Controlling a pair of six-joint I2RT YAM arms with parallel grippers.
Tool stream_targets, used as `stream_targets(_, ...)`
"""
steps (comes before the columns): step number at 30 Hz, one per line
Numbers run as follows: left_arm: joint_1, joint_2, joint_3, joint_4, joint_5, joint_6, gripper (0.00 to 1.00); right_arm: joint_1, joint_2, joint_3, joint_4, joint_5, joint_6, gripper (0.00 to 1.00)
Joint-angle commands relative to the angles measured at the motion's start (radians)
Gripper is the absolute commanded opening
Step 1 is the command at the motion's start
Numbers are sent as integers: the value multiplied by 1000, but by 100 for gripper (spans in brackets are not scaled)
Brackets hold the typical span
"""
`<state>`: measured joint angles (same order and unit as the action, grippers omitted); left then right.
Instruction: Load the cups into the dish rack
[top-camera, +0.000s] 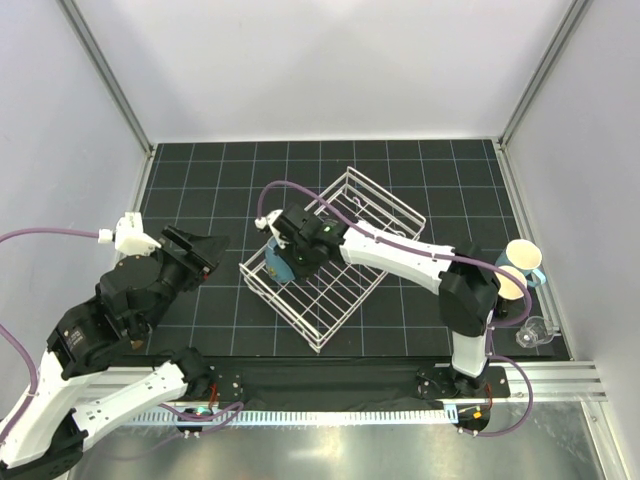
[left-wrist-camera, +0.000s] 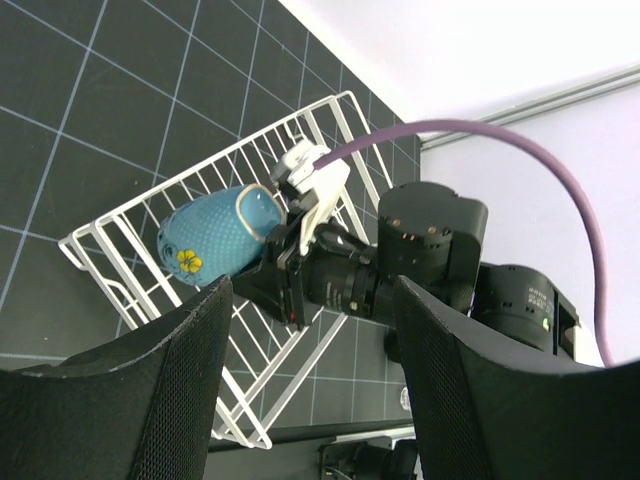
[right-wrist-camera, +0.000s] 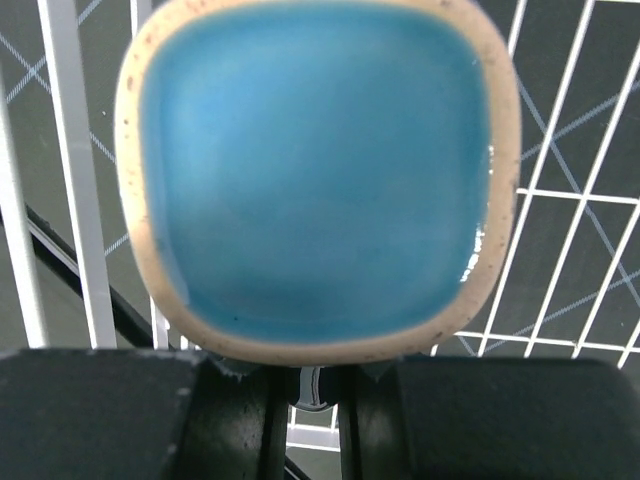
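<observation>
The white wire dish rack (top-camera: 372, 212) sits at the middle of the dark grid mat, turned at an angle. My right gripper (top-camera: 287, 252) is shut on a blue cup with a yellow flower (top-camera: 276, 264) and holds it on its side over the rack's left end. In the right wrist view the cup's beige-rimmed mouth (right-wrist-camera: 320, 170) fills the frame above my nearly closed gripper (right-wrist-camera: 318, 378). The left wrist view shows the cup (left-wrist-camera: 215, 232) inside the rack (left-wrist-camera: 120, 215). My left gripper (top-camera: 200, 250) is open and empty, left of the rack.
A beige cup with a pale blue handle (top-camera: 522, 262) and a clear glass one (top-camera: 535, 330) stand at the mat's right edge, beside the right arm's base. White walls and metal rails enclose the mat.
</observation>
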<state>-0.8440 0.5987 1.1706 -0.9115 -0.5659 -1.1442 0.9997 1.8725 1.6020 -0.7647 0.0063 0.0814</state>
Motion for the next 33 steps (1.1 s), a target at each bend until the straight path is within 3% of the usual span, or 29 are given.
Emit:
stream_targets(1, -3, -5, 15, -6, -54, 6, 64, 25, -15, 0, 109, 41, -42, 4)
stream_targets(22, -3, -17, 37, -44, -51, 17, 65, 77, 4, -142, 352, 115, 4, 4)
stream_targets(33, -3, -36, 64, -92, -75, 27, 66, 88, 47, -171, 396, 149, 26, 4)
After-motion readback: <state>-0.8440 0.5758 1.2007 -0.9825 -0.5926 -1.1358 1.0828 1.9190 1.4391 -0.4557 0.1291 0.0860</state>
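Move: The right hand still pinches the blue cup, whose middle is about 3 cm to its left. The spot it goes for, the rack floor at the left corner, lies some 6 cm left, 1 cm back and 8 cm below. The rack's left corner post is about 11 cm left, level with the hand and 5 cm lower. From the left hand that floor spot lies roughly 5 cm ahead, 5 cm right and 30 cm below. The right hand lowers the still-pinched blue cup about 5 cm and 3 cm left into the rack's corner. ##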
